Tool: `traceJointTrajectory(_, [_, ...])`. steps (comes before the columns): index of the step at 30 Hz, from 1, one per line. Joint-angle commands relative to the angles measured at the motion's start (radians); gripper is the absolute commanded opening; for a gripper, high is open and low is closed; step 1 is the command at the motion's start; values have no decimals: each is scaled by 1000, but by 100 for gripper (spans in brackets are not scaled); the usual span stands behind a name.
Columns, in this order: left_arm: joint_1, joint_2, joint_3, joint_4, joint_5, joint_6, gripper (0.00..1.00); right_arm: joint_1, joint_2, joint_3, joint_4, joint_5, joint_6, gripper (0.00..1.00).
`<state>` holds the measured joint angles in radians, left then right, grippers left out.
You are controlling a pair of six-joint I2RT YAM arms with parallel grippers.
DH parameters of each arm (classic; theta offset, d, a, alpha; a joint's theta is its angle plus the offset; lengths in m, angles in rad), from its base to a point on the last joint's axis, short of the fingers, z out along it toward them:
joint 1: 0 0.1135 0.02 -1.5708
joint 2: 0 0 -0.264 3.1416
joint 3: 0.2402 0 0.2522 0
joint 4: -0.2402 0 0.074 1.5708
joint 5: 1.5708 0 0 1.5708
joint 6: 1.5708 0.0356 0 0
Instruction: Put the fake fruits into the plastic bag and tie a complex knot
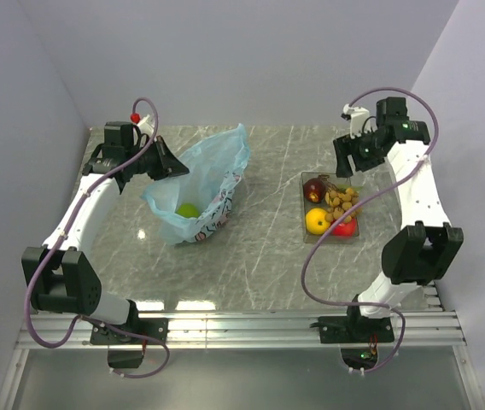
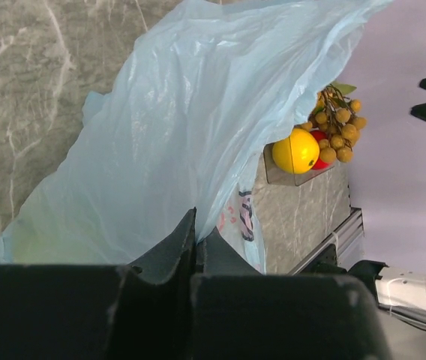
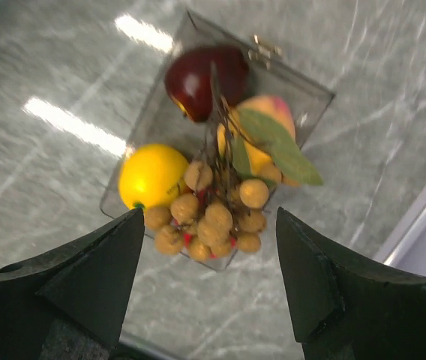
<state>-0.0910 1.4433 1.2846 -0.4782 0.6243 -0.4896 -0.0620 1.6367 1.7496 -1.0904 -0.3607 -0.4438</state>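
The light-blue plastic bag (image 1: 200, 184) stands open at the left, with a green apple (image 1: 188, 209) inside. My left gripper (image 1: 170, 166) is shut on the bag's rim; the film (image 2: 183, 135) is pinched between its fingers (image 2: 198, 236). The other fake fruits lie in a clear tray (image 1: 304, 207): a dark red fruit (image 3: 202, 79), a yellow round fruit (image 3: 151, 176), a bunch of small brown balls (image 3: 217, 214) and a peach-coloured fruit (image 3: 273, 112) under green leaves. My right gripper (image 3: 209, 247) hangs open above the tray's far end, holding nothing.
Grey marbled tabletop (image 1: 268, 248) lies between the bag and the tray. White walls close in at the back and both sides. A metal rail (image 1: 242, 329) runs along the near edge by the arm bases.
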Motion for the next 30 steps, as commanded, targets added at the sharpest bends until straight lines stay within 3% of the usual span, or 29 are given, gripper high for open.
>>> traceJointTrajectory(1, [2,-32,1,39,49,23,5,17,37,31,-83,98,-58,78])
traceJointTrajectory(5, [2,-15,4,36,57,25,5,47,161,73,-98,141,-44,79])
traceJointTrajectory(13, [2,-6,2,20,57,40,6,113,262,50,-39,210,-56,79])
traceJointTrajectory(18, [2,3,-1,9,60,43,6,126,328,41,-28,241,-78,71])
traceJointTrajectory(25, [2,19,22,-2,54,40,6,126,341,4,-19,233,-79,52])
traceJointTrajectory(28, [2,28,27,-11,55,43,6,126,330,-2,-19,232,-75,38])
traceJointTrajectory(29, [2,29,28,-13,55,45,6,125,322,1,-25,232,-76,24])
traceJointTrajectory(30, [2,28,28,-14,57,45,5,125,316,11,-31,227,-72,17])
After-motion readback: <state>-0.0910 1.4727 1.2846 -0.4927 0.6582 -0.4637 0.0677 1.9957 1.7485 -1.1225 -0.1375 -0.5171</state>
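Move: The stem of the longan bunch lies almost under the open right gripper, some 14 cm below and about 1 cm ahead and 1 cm left of it. At fruit level, about 17 cm down, the dark red mango sits 4 cm ahead and 6 cm left, the peach 4 cm ahead and 2 cm right, and the yellow fruit 6 cm back and 5 cm left. From the left gripper the stem is about 41 cm right, 2 cm ahead and 14 cm down. Lower the open right gripper about 14 cm into the fruit box, easing only slightly forward, and tip it some 25 degrees until the fingers point nearly straight down between mango and longans. In the second half close the fingers around the bunch's stem and pinch it. Keep the left gripper nearly in place, still shut on the bag's rim. ##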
